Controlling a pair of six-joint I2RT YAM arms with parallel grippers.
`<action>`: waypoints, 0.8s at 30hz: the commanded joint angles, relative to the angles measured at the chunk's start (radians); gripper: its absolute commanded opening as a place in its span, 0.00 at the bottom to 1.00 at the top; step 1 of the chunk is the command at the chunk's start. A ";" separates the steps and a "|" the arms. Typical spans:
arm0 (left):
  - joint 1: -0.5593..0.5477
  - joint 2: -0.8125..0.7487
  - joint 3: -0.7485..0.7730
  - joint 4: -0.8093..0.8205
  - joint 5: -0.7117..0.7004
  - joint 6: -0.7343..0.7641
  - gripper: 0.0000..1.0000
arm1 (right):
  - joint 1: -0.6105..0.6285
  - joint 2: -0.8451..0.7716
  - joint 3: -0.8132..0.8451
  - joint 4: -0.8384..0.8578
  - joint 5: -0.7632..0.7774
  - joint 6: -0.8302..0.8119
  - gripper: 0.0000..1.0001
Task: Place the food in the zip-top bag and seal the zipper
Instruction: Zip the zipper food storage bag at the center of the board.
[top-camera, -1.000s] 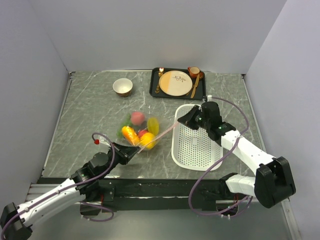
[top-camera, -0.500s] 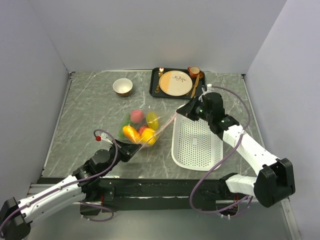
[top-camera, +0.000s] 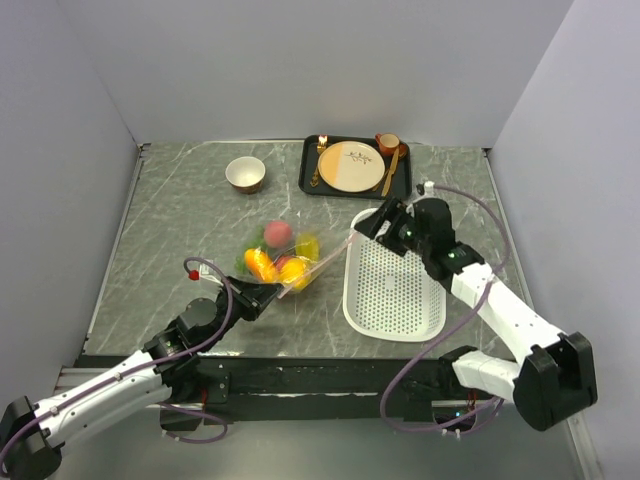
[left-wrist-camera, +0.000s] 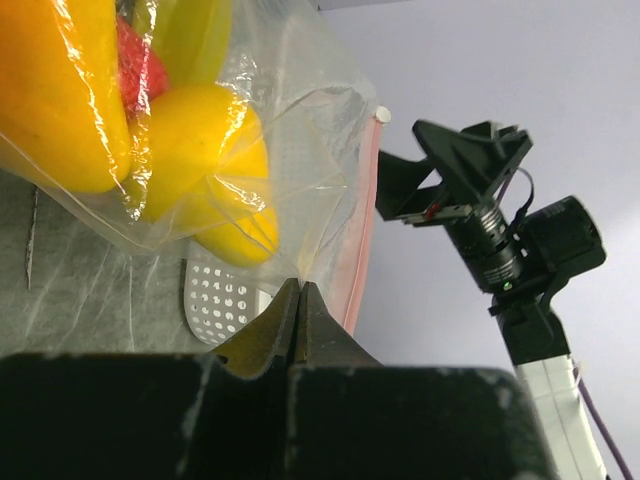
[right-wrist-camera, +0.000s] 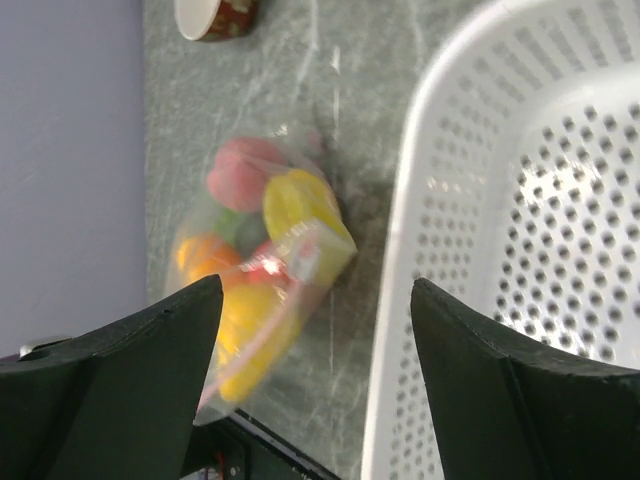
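Observation:
The clear zip-top bag (top-camera: 282, 262) lies on the table, stuffed with the food: a pink peach (top-camera: 279, 233), yellow pieces (top-camera: 307, 246) and an orange one (top-camera: 258, 264). My left gripper (top-camera: 272, 294) is shut on the bag's near edge beside the pale pink zipper (left-wrist-camera: 362, 228). In the left wrist view the film runs between the closed jaws (left-wrist-camera: 300, 286), with yellow fruit (left-wrist-camera: 205, 150) and a red strawberry (left-wrist-camera: 140, 65) just above. My right gripper (top-camera: 378, 222) hangs open over the basket's left rim, apart from the bag (right-wrist-camera: 265, 262), with nothing between its fingers (right-wrist-camera: 180, 330).
A white perforated basket (top-camera: 396, 292) sits right of the bag, under the right arm. A black tray (top-camera: 310, 170) with a plate, cutlery and a cup stands at the back. A small bowl (top-camera: 245, 173) is at the back left.
My right gripper has opened and let go of the zipper strip, drawing slightly right. The stretched bag mouth still reaches out to the basket's left rim. The left gripper keeps its hold.

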 joint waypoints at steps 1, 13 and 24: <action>0.000 0.007 0.004 0.069 -0.017 0.003 0.01 | -0.006 -0.103 -0.087 0.027 0.037 0.079 0.81; 0.000 0.024 -0.001 0.078 0.002 0.000 0.01 | -0.007 -0.010 -0.031 0.090 0.005 0.059 0.67; -0.002 0.008 -0.012 0.061 0.002 -0.003 0.01 | -0.007 0.050 0.040 0.076 0.009 0.031 0.61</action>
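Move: The zipper's slider end, on the pink strip, lies about 3 cm left, 2 cm back and 3 cm below the right hand's open fingers. From that hand the white basket's middle is some 13 cm back, 7 cm right; the bagged food about 8 cm back, 20 cm left, both roughly 15 cm below. From the left hand, which already pinches the strip's near end, the slider end is about 11 cm ahead, 16 cm right and roughly level. Right hand dips back and down about 2 cm, returns forward, fingers partly closing; left keeps pinching the strip. ##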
